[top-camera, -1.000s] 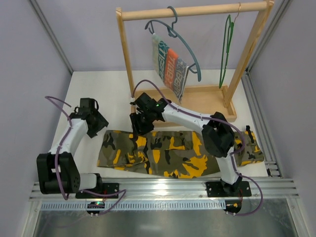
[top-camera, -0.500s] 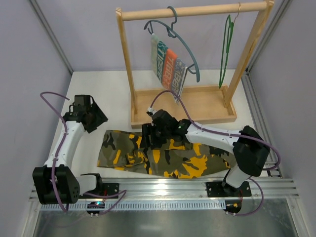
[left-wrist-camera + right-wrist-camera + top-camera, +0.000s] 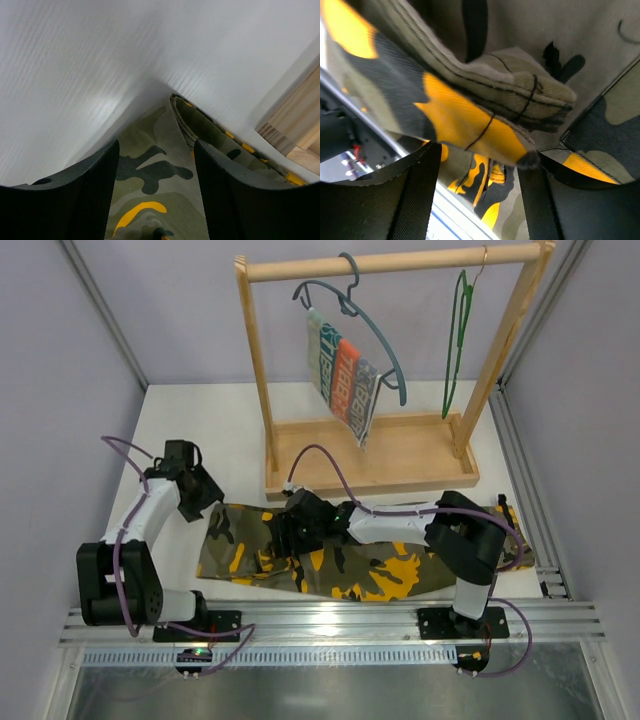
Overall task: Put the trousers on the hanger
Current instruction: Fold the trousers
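Observation:
The camouflage trousers lie flat along the table's front, in front of the rack. The green hanger hangs on the rack's bar at the right, with nothing on it. My left gripper is low at the trousers' left end, open; in the left wrist view its gripper straddles the trousers' folded corner. My right gripper is down on the left half of the trousers. Its gripper is open, and a raised fold of the trousers sits just past the fingertips, touching the right one.
The wooden rack stands behind the trousers, and its base corner shows near my left gripper. A blue-grey hanger with a striped cloth hangs on the left of the bar. A metal rail runs along the front edge.
My right gripper came down from beside the rack's base onto the trousers and opened wider. My left gripper barely moved, staying at the trousers' left end.

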Controlling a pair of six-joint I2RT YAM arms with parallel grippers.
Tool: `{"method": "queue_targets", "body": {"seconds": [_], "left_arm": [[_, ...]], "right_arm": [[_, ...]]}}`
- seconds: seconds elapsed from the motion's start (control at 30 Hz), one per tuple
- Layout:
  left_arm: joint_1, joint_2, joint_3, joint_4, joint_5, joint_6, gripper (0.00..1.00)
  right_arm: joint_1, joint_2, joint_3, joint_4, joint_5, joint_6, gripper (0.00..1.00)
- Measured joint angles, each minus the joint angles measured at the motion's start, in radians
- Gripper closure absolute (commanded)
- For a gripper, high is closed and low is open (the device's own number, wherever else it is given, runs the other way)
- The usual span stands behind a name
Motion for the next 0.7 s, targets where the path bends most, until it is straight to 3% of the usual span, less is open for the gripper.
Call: {"method": "queue_targets", "body": {"seconds": [0.1, 0.3, 0.43, 0.47, 0.5, 0.7], "left_arm": [[0.0, 0.044, -0.001, 0.005, -0.01, -0.014, 0.38], [0.01, 0.113, -0.018, 0.021, -0.042, -0.015, 0.38], [0.018, 0.159, -0.043, 0.037, -0.06, -0.017, 0.38], [0.019, 0.17, -0.047, 0.037, -0.065, -0.019, 0.38], [0.019, 0.181, -0.049, 0.037, -0.069, -0.02, 0.38], [0.019, 0.193, -0.041, 0.034, -0.079, -0.025, 0.37]], "right_arm": [[0.018, 0.021, 0.0, -0.004, 0.025, 0.007, 0.4], [0.039, 0.023, -0.008, 0.013, 0.043, 0.022, 0.59], [0.046, 0.023, -0.022, 0.015, 0.058, 0.032, 0.8], [0.048, 0.023, -0.026, 0.016, 0.062, 0.037, 0.92], [0.049, 0.022, -0.031, 0.016, 0.066, 0.039, 0.96], [0.073, -0.033, -0.068, -0.006, 0.114, 0.077, 0.96]]}}
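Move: My left hand is poised open above the trousers' far left corner, which lies about 2 cm ahead, 3 cm to its right and 6 cm below. The rack base's near left corner is roughly 12 cm to that hand's right and 3 cm farther out. My right hand is open over the bunched fold of the trousers, about 2 cm back, 1 cm to its right and 3 cm below; the trousers' near edge is some 8 cm back and 3 cm right of that hand. I lower my open left hand about 6 cm, easing a little back and left and tilting its fingers some 10 degrees back towards me, until it straddles the trousers' left edge by the far corner, right finger on the cloth, left finger outside it. Meanwhile my right hand sinks about 2 cm, drawing back, and shuts its fingers on the bunched fold, then begins to rise slightly, back and to the right. ##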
